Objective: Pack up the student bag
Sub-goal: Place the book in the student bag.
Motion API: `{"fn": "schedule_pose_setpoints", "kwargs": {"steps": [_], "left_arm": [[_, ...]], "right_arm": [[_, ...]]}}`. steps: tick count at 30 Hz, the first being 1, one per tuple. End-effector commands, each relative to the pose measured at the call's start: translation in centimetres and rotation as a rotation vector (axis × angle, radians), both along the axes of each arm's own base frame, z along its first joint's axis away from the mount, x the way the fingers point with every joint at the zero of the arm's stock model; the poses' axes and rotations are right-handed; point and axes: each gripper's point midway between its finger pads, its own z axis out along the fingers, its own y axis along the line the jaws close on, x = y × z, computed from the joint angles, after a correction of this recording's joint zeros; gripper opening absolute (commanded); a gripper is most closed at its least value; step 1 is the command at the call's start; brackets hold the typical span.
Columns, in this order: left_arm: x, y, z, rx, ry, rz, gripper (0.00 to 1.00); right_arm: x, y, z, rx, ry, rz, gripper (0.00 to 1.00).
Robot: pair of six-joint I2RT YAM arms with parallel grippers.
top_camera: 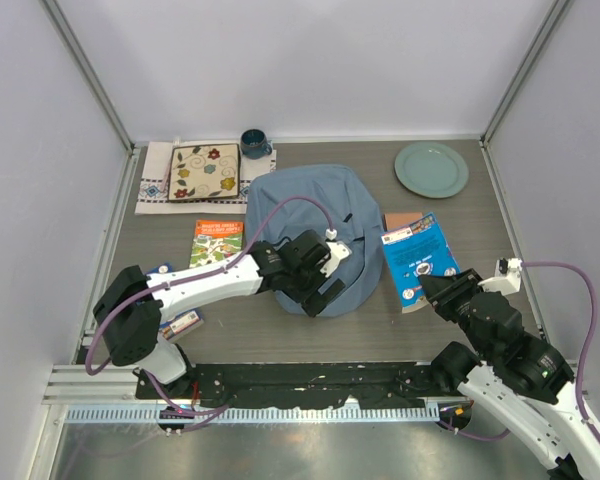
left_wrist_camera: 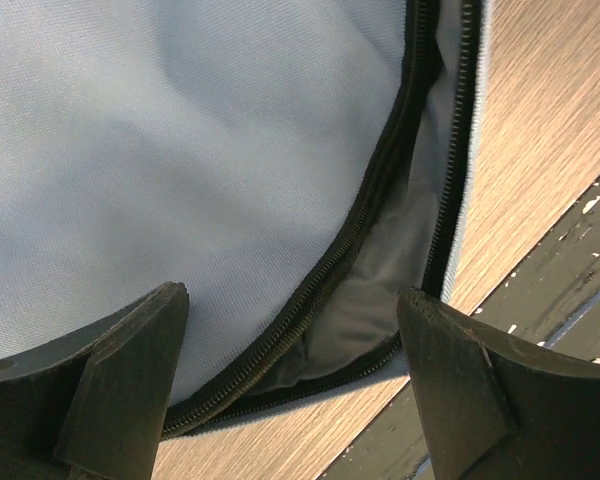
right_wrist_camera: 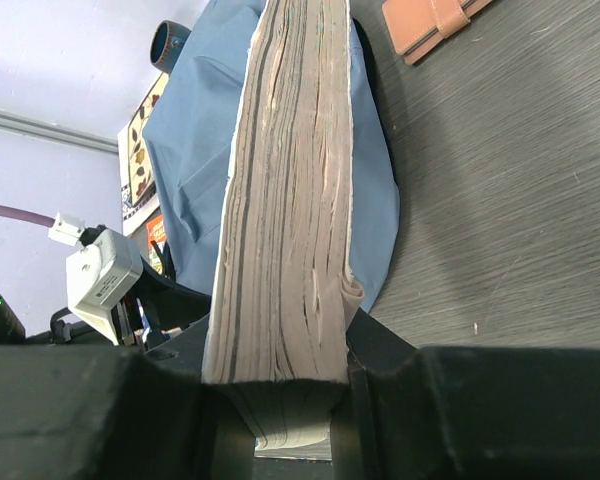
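Note:
The student bag [top_camera: 310,205], a large dusty-blue backpack, lies in the middle of the table. My left gripper [top_camera: 318,287] hovers over its near edge. In the left wrist view this gripper [left_wrist_camera: 295,385] is open, its fingers either side of the bag's unzipped, gaping opening [left_wrist_camera: 380,270] and holding nothing. My right gripper [top_camera: 442,290] is shut on the near end of a thick blue-covered book [top_camera: 418,258], just right of the bag. The right wrist view shows the book's page edges [right_wrist_camera: 290,200] clamped between the fingers of the right gripper [right_wrist_camera: 290,400], with the bag [right_wrist_camera: 195,150] behind.
A green plate [top_camera: 432,168] sits at the back right. A dark mug [top_camera: 254,143] and a flowered square on a cloth [top_camera: 204,172] are at the back left. An orange-and-green book [top_camera: 218,243] lies left of the bag, a brown wallet [top_camera: 402,220] to its right.

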Motion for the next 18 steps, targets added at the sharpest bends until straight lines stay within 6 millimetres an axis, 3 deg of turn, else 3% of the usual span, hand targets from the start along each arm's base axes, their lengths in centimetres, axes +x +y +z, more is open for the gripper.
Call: {"fn": "schedule_pose_setpoints", "kwargs": {"steps": [1,4,10,12,15,16,18], "left_arm": [[0.6,0.4,0.1,0.019,-0.066,0.009,0.86],[1.2,0.7,-0.3,0.042,-0.091,0.03,0.81],[1.4,0.4,0.0,0.02,-0.108,0.026,0.43],[1.4,0.4,0.1,0.019,-0.109,0.025,0.35],[1.5,0.2,0.3,0.013,-0.114,0.024,0.15],[1.7,0.0,0.5,0.005,-0.122,0.026,0.04],[2.0,-0.1,1.0,-0.01,-0.136,0.039,0.0]], "right_arm": [[1.1,0.0,3.3,0.101,-0.1,-0.048,0.01],[1.1,0.1,3.2,0.101,-0.097,-0.047,0.01],[1.1,0.2,3.2,0.104,-0.096,-0.045,0.01],[1.1,0.2,3.2,0.106,-0.096,-0.045,0.01],[1.1,0.2,3.1,0.107,-0.093,-0.045,0.01],[1.1,0.2,3.1,0.108,-0.093,-0.046,0.01],[1.1,0.1,3.1,0.107,-0.094,-0.048,0.01]]}}
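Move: The near zipper edge of the student bag's top flap lies between the left hand's open fingers, about 1 cm ahead, 1 cm left and 2 cm below. From that hand, the held book is some 17 cm right, 6 cm ahead and 9 cm higher; the brown wallet is 15 cm right, 15 cm ahead and 6 cm below. From the right hand the zipper edge is about 20 cm left, 3 cm ahead and 13 cm down. Left hand eases about 1 cm forward-left and down, shutting its wide-open fingers on the flap's zipper edge. ##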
